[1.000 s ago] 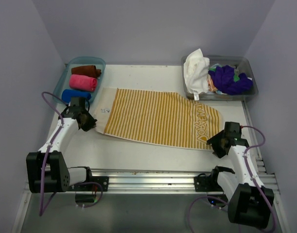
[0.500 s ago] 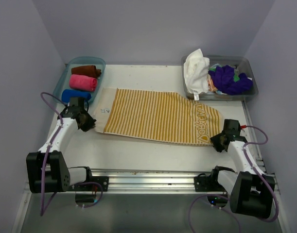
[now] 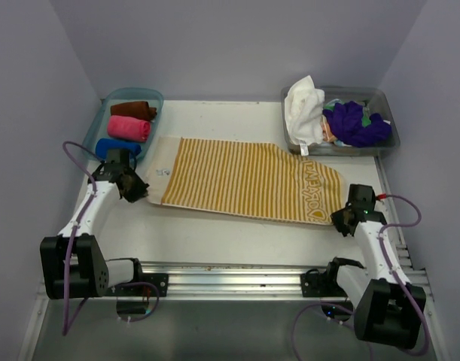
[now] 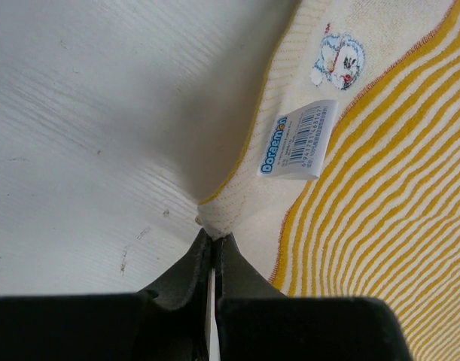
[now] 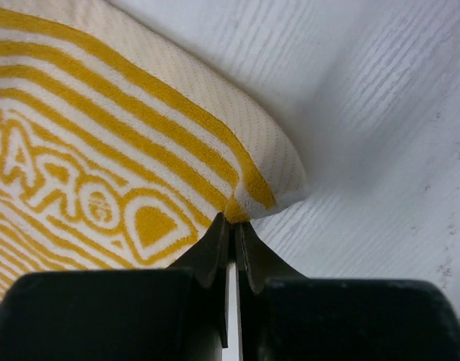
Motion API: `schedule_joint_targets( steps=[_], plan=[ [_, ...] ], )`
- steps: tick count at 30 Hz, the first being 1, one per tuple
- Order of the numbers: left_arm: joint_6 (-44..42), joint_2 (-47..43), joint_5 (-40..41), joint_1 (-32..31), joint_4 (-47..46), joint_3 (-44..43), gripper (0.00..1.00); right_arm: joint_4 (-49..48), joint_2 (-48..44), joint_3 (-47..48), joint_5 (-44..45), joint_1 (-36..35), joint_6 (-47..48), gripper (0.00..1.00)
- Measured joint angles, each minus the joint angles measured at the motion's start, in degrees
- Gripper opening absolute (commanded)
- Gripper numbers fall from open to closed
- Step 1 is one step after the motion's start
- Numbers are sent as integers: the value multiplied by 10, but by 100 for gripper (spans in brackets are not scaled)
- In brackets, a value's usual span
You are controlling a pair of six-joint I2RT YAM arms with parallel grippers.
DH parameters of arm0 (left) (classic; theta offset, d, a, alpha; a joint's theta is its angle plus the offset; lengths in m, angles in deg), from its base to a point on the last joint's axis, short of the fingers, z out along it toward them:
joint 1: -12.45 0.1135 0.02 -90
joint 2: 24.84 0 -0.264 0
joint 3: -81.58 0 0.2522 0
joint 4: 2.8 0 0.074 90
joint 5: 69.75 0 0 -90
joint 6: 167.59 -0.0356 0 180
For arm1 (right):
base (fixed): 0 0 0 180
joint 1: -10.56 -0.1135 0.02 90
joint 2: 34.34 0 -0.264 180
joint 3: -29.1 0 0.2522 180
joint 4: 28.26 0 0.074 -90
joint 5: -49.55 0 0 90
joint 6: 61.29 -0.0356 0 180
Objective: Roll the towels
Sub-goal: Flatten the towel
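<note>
A mustard-yellow towel with white stripes [image 3: 245, 180] lies spread flat across the middle of the table. My left gripper [image 3: 141, 194] is shut on its near left corner [image 4: 214, 226], lifting the cloth a little. On the other side, my right gripper [image 3: 339, 219] is shut on the near right corner [image 5: 241, 209], beside the yellow lettering. A white barcode tag [image 4: 299, 141] lies on the towel near the left corner. Rolled brown [image 3: 134, 110], pink [image 3: 129, 128] and blue [image 3: 117, 147] towels fill the teal tray [image 3: 156, 96] at the back left.
A clear bin [image 3: 391, 143] at the back right holds loose white [image 3: 303, 105] and purple [image 3: 355, 124] towels. A metal rail [image 3: 230, 271] runs along the near edge between the arm bases. Purple walls close in the table on three sides.
My right gripper has moved right and back to the towel's near right corner and shut on it. The towel's right end has shifted slightly. My left gripper keeps its hold.
</note>
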State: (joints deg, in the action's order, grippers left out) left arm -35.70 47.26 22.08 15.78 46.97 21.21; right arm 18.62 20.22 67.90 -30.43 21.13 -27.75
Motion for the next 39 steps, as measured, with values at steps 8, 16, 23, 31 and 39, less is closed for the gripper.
schedule_joint_targets(
  steps=[8,16,23,31,39],
  plan=[
    [-36,0,-35,0,53,-143,0,96,-69,224,24,-1,58,0],
    [-59,-17,-66,-2,94,-394,0,147,-78,512,47,-3,145,0],
    [-66,-53,-74,-2,122,-543,0,196,-90,670,70,-4,211,0],
    [-73,-124,-59,-2,125,-622,0,233,-116,806,107,-19,250,0],
    [-81,-174,-44,-1,130,-666,0,239,-169,836,144,-54,266,0]
  ],
)
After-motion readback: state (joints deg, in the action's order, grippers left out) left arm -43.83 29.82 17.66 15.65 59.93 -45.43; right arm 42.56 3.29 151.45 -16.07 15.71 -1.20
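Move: Both grippers already pinch the striped towel by its near corners, the left one held a little higher. Its middle lies about 29 cm to the left gripper's right, 5 cm ahead and some 6 cm below; from the right gripper it is roughly 26 cm left and 13 cm ahead. The blue roll is 9 cm left and 15 cm ahead of the left gripper; the grey bin is straight ahead of the right gripper, about 31 cm out. Keep both grippers shut on the towel's near corners and swing them fast straight up together, some 50 cm, first easing forward 5 to 7 cm, then drawing back towards the bases past where they started, the right farther back. Tip the fingers up on the way, from steeply down to about level, some 60 to 70 degrees, rolling the right wrist left side down. ##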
